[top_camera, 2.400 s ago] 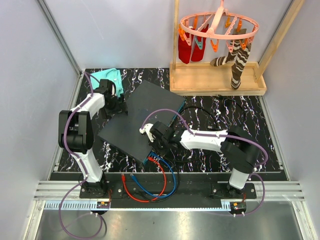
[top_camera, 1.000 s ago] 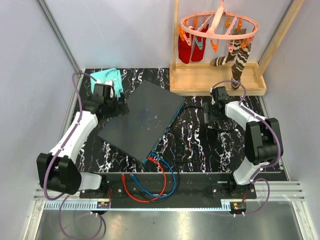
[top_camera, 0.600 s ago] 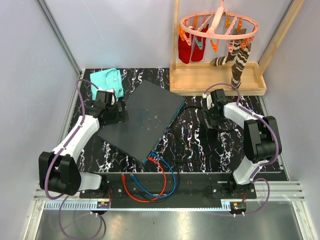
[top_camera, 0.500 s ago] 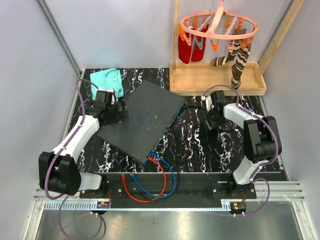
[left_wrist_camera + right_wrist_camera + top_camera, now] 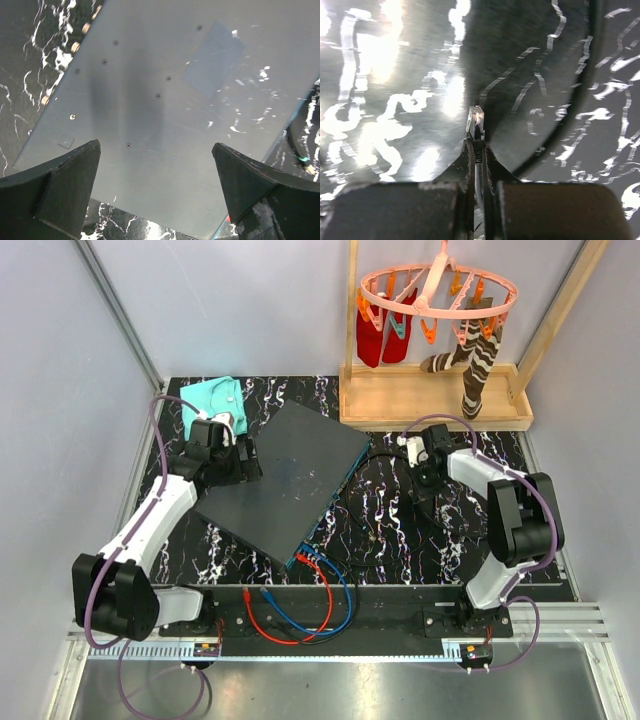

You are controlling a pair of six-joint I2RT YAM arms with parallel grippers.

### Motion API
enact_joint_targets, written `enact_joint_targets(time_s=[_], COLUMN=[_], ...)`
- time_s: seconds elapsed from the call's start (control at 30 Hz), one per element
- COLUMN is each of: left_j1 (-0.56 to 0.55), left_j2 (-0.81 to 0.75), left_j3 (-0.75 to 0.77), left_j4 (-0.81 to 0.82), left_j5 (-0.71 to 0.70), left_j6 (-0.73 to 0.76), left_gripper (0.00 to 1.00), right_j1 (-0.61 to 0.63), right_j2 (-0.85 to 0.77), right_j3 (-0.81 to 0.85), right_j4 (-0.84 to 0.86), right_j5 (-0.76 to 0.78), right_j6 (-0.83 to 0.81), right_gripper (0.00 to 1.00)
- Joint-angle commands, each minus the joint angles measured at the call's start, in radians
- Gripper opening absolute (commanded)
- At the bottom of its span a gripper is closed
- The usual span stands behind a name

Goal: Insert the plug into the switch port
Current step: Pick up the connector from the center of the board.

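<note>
The switch (image 5: 285, 480) is a large flat dark grey box lying askew on the black marbled table, its teal-blue edge (image 5: 335, 502) facing right. My left gripper (image 5: 243, 462) stands wide open over the middle of the switch's left edge; the left wrist view shows the grey top (image 5: 165, 95) between the spread fingers of the left gripper (image 5: 155, 146). My right gripper (image 5: 424, 488) hangs over the table right of the switch. In the right wrist view the right gripper (image 5: 477, 143) is shut on the black boot just behind a clear plug (image 5: 475, 119), which sticks out past the tips above the table.
A black cable (image 5: 590, 75) curves over the table beside the plug. Red and blue cables (image 5: 300, 602) loop from the switch's near corner. A folded teal cloth (image 5: 215, 397) lies at the back left. A wooden tray (image 5: 435, 402) with a sock hanger stands at the back right.
My right gripper has closed from wide open onto the plug's boot and shifted slightly left. My left gripper edged closer over the switch's top and stayed open.
</note>
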Motion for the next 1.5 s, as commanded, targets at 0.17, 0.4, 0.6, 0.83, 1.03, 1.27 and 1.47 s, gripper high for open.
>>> enact_joint_targets(time_s=[0.17,0.4,0.6,0.83,1.03,1.27,1.47], left_j1=[-0.068,-0.200,-0.297,-0.392,-0.423,-0.432,-0.433], left_j2=[-0.114,-0.187,-0.134,-0.031,0.009,0.024,0.010], left_j3=[-0.024,-0.101,-0.115,-0.084,-0.074,-0.089,-0.104], left_j4=[0.103,0.275,0.343,0.341,0.326,0.331,0.345], left_j5=[0.167,0.237,0.214,0.180,0.160,0.151,0.140], left_j6=[-0.086,-0.343,-0.512,-0.568,-0.583,-0.630,-0.693], left_gripper=[0.99,0.99,0.97,0.86,0.63,0.25,0.00], right_j1=[0.076,0.265,0.372,0.435,0.448,0.449,0.458], right_j2=[-0.230,-0.325,-0.307,-0.265,-0.259,-0.259,-0.270], right_j3=[-0.013,-0.140,-0.188,-0.201,-0.208,-0.206,-0.209], right_j4=[0.058,0.438,0.696,0.802,0.819,0.821,0.808], right_j5=[-0.309,-0.519,-0.531,-0.557,-0.560,-0.565,-0.533], right_j6=[0.195,0.495,0.635,0.680,0.678,0.663,0.655], right_gripper=[0.00,0.00,0.00,0.00,0.00,0.00,0.13])
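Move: My right hand already holds the plug on its black cable, low over the table. From my left hand it is about 44 cm to the right, 2 cm farther out and 12 cm lower. From my right hand, the switch's middle is some 38 cm left and 5 cm ahead. The blue cable's upper plug lies roughly 32 cm left and 14 cm back, the red one about 35 cm left and 16 cm back. I carry the held plug with my right hand about 26 cm left, up some 14 cm and back, swinging its fingers over to point left. My open left hand goes about 19 cm right and a little back to meet it over the switch's port side, arching up, then down. Once there, its fingers, tilted rightward, close on the plug while my right hand keeps its grip. ##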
